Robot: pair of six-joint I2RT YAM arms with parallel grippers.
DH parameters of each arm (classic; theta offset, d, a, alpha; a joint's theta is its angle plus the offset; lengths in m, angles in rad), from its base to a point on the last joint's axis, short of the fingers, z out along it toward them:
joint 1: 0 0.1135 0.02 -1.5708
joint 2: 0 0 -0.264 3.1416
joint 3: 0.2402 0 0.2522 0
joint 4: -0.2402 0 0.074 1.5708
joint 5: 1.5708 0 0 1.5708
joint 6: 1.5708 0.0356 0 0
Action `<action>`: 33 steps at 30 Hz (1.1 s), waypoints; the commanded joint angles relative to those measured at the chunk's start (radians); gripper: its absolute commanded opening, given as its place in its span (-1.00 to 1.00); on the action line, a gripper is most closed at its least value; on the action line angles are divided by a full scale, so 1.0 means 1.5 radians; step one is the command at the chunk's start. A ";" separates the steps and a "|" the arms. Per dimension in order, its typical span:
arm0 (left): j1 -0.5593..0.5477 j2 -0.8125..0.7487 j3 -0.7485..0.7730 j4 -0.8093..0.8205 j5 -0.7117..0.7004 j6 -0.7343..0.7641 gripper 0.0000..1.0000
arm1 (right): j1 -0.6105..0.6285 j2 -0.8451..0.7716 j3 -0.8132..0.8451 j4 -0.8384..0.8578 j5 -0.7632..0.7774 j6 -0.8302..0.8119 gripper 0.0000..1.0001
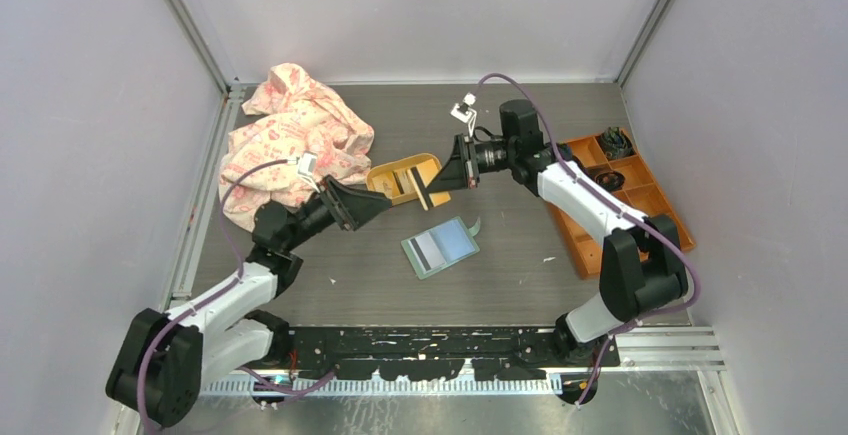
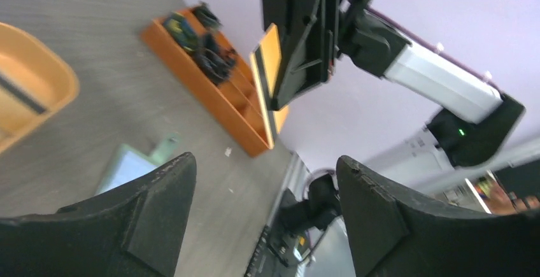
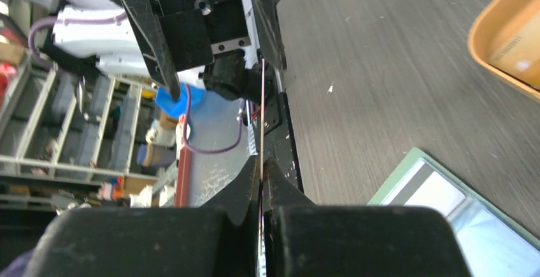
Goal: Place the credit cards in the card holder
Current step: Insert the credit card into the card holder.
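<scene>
The sage-green card holder (image 1: 441, 248) lies open on the table with a pale card with a dark stripe (image 1: 445, 242) on it. My right gripper (image 1: 434, 185) hangs above the table, shut on a thin credit card (image 1: 421, 192) held upright. That card shows edge-on (image 3: 262, 114) in the right wrist view and beige-faced (image 2: 265, 92) in the left wrist view. My left gripper (image 1: 385, 201) stands open and empty just left of it, fingers (image 2: 159, 213) wide apart. Another striped card (image 1: 404, 184) lies in the yellow tray (image 1: 383, 174).
A pink patterned cloth (image 1: 290, 140) is heaped at the back left. An orange compartment box (image 1: 622, 205) with dark items stands at the right. The card holder (image 3: 446, 207) lies below and to the right of the held card.
</scene>
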 commanded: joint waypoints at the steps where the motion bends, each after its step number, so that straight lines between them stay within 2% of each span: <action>1: -0.093 0.009 -0.004 0.217 -0.027 -0.022 0.56 | 0.031 -0.069 -0.009 0.003 -0.048 -0.096 -0.97; 6: -0.145 0.035 -0.010 0.206 -0.076 0.029 0.45 | 0.060 -0.067 -0.013 -0.021 -0.054 -0.136 -0.97; 11: -0.155 0.054 0.002 0.208 -0.074 0.031 0.07 | 0.092 -0.057 -0.010 -0.048 -0.059 -0.168 -0.97; 15: -0.159 0.058 0.004 0.207 -0.066 0.030 -0.31 | 0.097 -0.056 -0.003 -0.075 -0.056 -0.190 -0.97; 21: -0.162 0.055 0.002 0.208 -0.063 0.030 -0.44 | 0.107 -0.054 -0.005 -0.077 -0.052 -0.193 -0.97; 23: -0.163 0.058 0.003 0.207 -0.058 0.032 -0.62 | 0.112 -0.051 -0.006 -0.078 -0.049 -0.198 -0.97; 25: -0.162 0.062 0.002 0.207 -0.055 0.033 -0.95 | 0.115 -0.048 -0.005 -0.087 -0.046 -0.210 -0.96; 27: -0.162 0.066 -0.001 0.208 -0.051 0.033 -1.00 | 0.118 -0.048 -0.005 -0.107 -0.035 -0.235 -0.84; 29: -0.163 0.064 -0.010 0.199 -0.052 0.035 -1.00 | 0.118 -0.049 0.001 -0.158 -0.004 -0.303 -0.49; 31: -0.162 0.051 -0.021 0.146 -0.055 0.046 -1.00 | 0.117 -0.053 0.020 -0.256 0.056 -0.436 -0.16; 33: -0.160 0.025 -0.026 0.031 -0.059 0.064 -1.00 | 0.115 -0.058 0.039 -0.359 0.123 -0.574 0.06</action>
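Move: Out at the right hand's pads, some 2 cm to its left, sits the credit card it already grips. From the open left hand that card lies about 12 cm to the right, 2 cm ahead and nearly level; the left gripper is about 14 cm left and 2 cm back of the right hand. The card holder lies open some 20 cm below the right hand, 2 cm back and 1 cm left; the yellow tray, equally low, is 14 cm ahead and 8 cm left. Bringing the card back some 7 cm and slightly left, swinging about 15 degrees counter-clockwise, the right hand presents it high over the card holder. The left hand goes about 5 cm right and 4 cm back to meet it, holds there, and shuts its fingers on the card's left part; only then do the right fingers open about halfway, that hand sinking a couple of centimetres. ##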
